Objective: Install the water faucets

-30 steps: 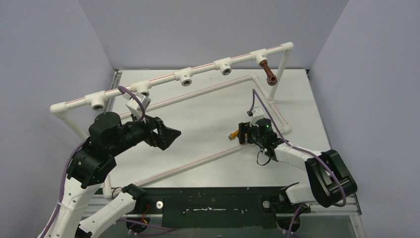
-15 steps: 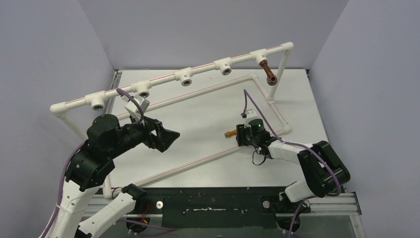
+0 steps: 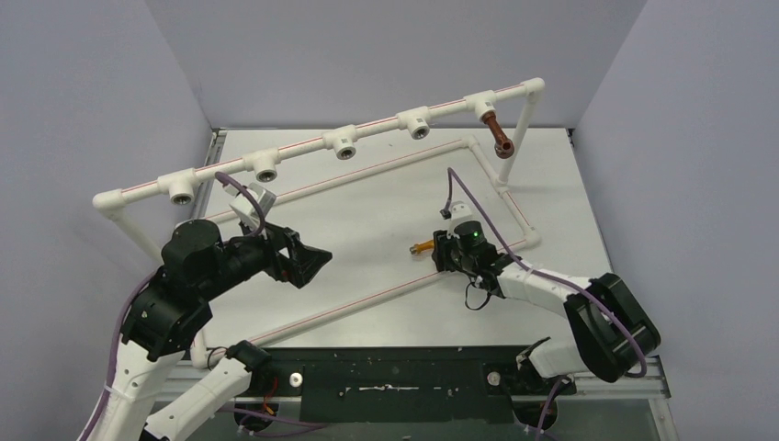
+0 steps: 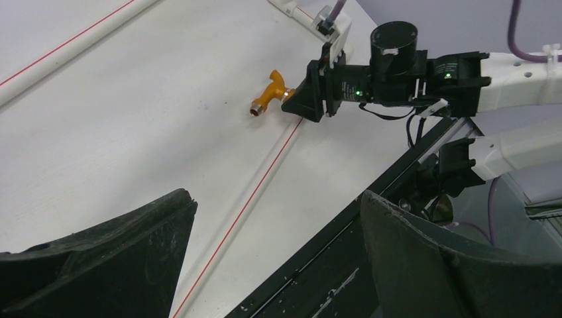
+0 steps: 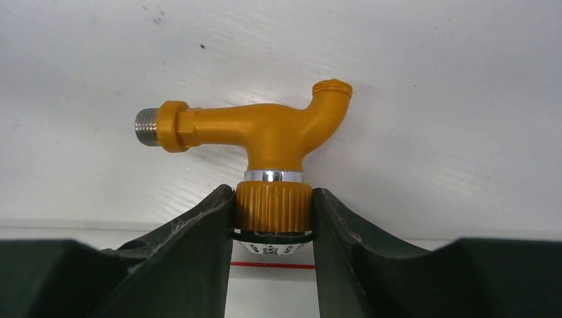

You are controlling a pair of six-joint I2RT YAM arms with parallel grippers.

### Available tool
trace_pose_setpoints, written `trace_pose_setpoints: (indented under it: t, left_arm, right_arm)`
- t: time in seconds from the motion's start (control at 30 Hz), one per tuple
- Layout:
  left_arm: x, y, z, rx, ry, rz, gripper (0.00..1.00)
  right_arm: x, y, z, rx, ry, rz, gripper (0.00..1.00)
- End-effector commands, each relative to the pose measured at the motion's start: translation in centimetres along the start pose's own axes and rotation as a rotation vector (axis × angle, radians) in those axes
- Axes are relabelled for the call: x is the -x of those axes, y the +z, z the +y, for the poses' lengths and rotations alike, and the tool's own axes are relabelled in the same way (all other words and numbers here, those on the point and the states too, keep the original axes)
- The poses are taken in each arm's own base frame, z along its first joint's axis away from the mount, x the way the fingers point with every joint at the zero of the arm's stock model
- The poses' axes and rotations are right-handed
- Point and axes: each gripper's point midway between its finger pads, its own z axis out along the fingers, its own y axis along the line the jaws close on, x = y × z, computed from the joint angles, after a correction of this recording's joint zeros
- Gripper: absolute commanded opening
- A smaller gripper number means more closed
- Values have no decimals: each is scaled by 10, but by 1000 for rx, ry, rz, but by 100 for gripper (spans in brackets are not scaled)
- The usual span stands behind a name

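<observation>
The orange-yellow water faucet [image 5: 265, 132] lies on the white table with its threaded silver end pointing left. My right gripper [image 5: 273, 199] is shut on its ribbed round knob, a finger pressed against each side. From above, that faucet [image 3: 423, 246] pokes out left of the right gripper [image 3: 441, 250] at mid-table. The dark reddish-brown faucet [image 3: 496, 136] hangs from the rightmost tee of the white pipe frame [image 3: 303, 154]. Over the table's left side hovers my left gripper [image 3: 317, 262], open and empty, and its wrist view shows the orange faucet [image 4: 270, 93] far ahead.
Several empty tee sockets [image 3: 344, 144] face forward along the raised pipe rail. Red-striped white pipes [image 3: 349, 308] lie on the table around the work area. A black rail [image 3: 395, 372] runs along the near edge between the arm bases.
The right gripper has narrowed onto the orange faucet's knob and slid a little left and away with it. The left arm has drifted slightly toward the near edge, still open.
</observation>
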Motion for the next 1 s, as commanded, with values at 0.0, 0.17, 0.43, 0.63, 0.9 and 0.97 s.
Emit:
trace_pose_setpoints:
  t: [0.0,0.17,0.43,0.63,0.9,0.97]
  left_arm:
    - [0,3,-2,-14,-53,-27,94]
    - [-16,13,1,-21,-130,-11,94]
    - [-40,42,1,-78,-283,-3,96]
    - [-56,55,3,-102,-339,22,96]
    - [-69,69,-5,-174,-444,61,92]
    - [-74,69,-4,-175,-466,61,92]
  right_arm:
    - [55,-29,29,96,114,-153,0]
    - [64,-59,55,204,193,-166,0]
    - [73,-102,93,291,288,-66,0]
    - [81,-127,139,429,295,9,0]
    - [99,-148,197,548,249,80,0]
    - [98,-149,208,560,238,108,0]
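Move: My right hand already grips the yellow faucet by its knob, just off the table. My open left hand waits about 26 cm to its left, 12 cm nearer the base and 29 cm higher; from that left hand the faucet is some 13 cm ahead, 24 cm right and 29 cm below. From my right hand, the near floor pipe runs about 3 cm back and 3 cm below, and the closest open tee is roughly 10 cm ahead, 4 cm left and 20 cm up. I lift the faucet about 17 cm with my right hand while carrying it left and back towards my left gripper, the wrist turning some 30 degrees so its fingers swing round to the left; the grip on the knob stays shut. My left hand sinks about 10 cm and eases right to meet it, rolling roughly 25 degrees, fingers wide open. ##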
